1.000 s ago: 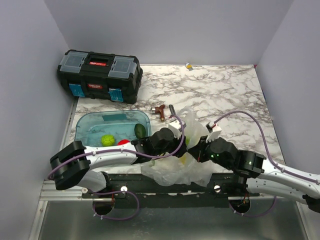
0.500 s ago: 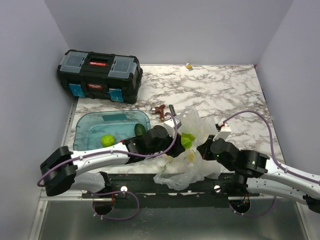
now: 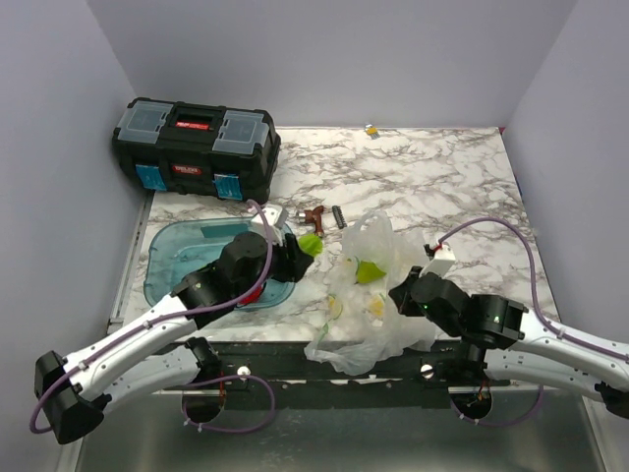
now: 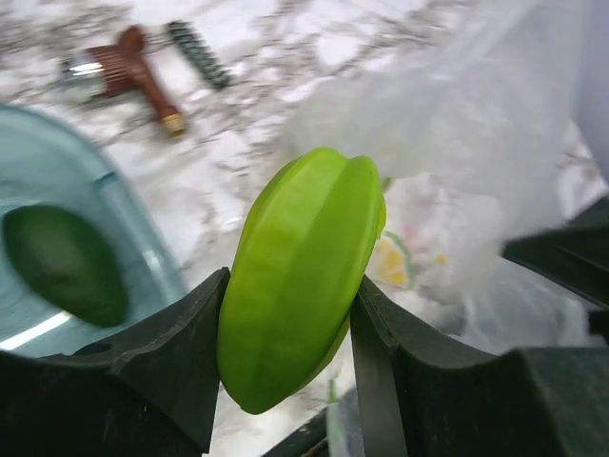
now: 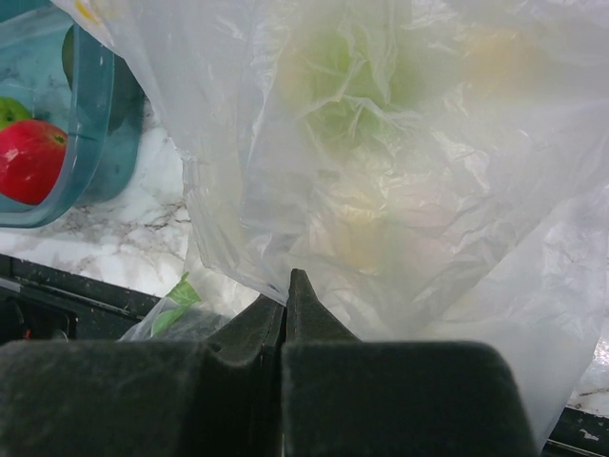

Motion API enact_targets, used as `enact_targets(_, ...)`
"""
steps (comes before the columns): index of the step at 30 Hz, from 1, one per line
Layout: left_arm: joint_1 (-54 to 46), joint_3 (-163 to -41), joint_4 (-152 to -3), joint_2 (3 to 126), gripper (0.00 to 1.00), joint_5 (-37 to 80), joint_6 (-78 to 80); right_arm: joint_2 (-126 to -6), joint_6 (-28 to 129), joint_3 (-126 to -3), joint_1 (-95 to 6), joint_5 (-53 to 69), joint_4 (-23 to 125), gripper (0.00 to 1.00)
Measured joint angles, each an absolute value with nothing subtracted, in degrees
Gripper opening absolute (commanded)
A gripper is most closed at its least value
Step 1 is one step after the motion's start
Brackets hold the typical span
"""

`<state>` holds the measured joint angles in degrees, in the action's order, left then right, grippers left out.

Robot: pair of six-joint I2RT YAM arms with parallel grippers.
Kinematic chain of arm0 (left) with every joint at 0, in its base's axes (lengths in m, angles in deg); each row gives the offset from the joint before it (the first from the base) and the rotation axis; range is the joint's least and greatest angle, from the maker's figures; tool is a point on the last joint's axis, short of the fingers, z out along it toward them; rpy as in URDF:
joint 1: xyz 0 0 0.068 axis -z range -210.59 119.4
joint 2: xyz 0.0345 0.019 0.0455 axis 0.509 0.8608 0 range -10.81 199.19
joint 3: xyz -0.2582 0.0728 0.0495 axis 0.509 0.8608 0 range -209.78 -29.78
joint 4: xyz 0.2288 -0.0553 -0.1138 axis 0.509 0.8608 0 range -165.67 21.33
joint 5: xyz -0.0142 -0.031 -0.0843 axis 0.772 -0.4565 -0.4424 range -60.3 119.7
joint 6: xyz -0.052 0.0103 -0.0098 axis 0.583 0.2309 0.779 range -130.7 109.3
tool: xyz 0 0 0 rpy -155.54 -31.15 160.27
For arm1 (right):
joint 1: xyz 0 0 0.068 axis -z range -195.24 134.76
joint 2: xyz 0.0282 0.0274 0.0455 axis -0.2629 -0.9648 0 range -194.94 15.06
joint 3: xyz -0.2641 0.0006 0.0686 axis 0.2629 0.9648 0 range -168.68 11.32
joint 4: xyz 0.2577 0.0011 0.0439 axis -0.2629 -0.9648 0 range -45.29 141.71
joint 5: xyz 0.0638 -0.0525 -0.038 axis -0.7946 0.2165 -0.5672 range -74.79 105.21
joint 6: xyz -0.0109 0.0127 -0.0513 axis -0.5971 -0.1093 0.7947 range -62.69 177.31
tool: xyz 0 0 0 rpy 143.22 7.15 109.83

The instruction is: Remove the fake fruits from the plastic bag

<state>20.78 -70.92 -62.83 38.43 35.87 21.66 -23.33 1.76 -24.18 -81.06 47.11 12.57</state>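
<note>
A ribbed green fruit (image 3: 313, 244) (image 4: 303, 276) sits between the fingers of my left gripper (image 3: 303, 248) (image 4: 293, 286), which is shut on it. It hangs over the marble between the blue tray (image 3: 182, 246) and the plastic bag (image 3: 378, 290) (image 4: 476, 124). My right gripper (image 3: 403, 293) (image 5: 287, 281) is shut on a fold of the bag (image 5: 381, 171) and holds it up. A blurred greenish shape (image 5: 333, 71) shows through the plastic. In the tray lie a dark green avocado-shaped fruit (image 4: 62, 267) and a red round fruit (image 5: 29, 157).
A black toolbox (image 3: 197, 147) stands at the back left. A small brown tool (image 3: 314, 216) (image 4: 133, 62) and a dark ridged piece (image 3: 338, 216) (image 4: 198, 52) lie just behind the bag. A lime-green ball (image 5: 9, 109) is in the tray. The left arm crosses over the tray's near side.
My left gripper has come out of the bag and swung left toward the tray with the ribbed green fruit in it. The bag stands about as tall as before in the right gripper.
</note>
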Motion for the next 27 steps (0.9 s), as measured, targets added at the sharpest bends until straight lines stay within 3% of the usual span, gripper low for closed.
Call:
enact_targets(10, 6.7, -68.7, -49.3, 33.4, 0.00, 48.4, 25.7, -23.2, 1.8, -24.2, -81.1, 47.0, 12.6, 0.01)
enact_targets(20, -6.4, -65.9, -49.0, 43.3, 0.03, 44.7, 30.4, -22.2, 1.3, -24.2, -81.1, 46.8, 12.6, 0.01)
enact_targets(25, -11.0, -66.3, -52.1, 53.5, 0.09, 40.1, 32.3, -19.9, 1.1, -24.2, -81.1, 46.7, 12.6, 0.01)
enact_targets(27, -11.5, -67.6, -52.5, 57.2, 0.19, 39.0, 32.8, -19.4, 1.1, -24.2, -81.1, 46.6, 12.6, 0.01)
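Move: The left hand already holds the green star fruit; the middle of the blue tray it is bound for lies about 23 cm to its left, 11 cm ahead and some 19 cm below. On the tray floor, at nearly the same depth, the avocado sits about 10 cm left and 10 cm ahead of the hand, and the red fruit some 16 cm left and 4 cm ahead. From the right hand, the tray's middle is roughly 42 cm left, 17 cm ahead and 11 cm below. The left arm swings the pinched star fruit away from the bag, about 16 cm left and some 8 cm forward, the wrist turning about 40 degrees counter-clockwise, while a slow sink steepens to bring it some 15 cm down over the tray beside the avocado. The fingertips tip steeply down late in the descent and keep their grip, while the shut right fingers still pinch the bag's edge and finally ease it up by barely 1.5 cm. ##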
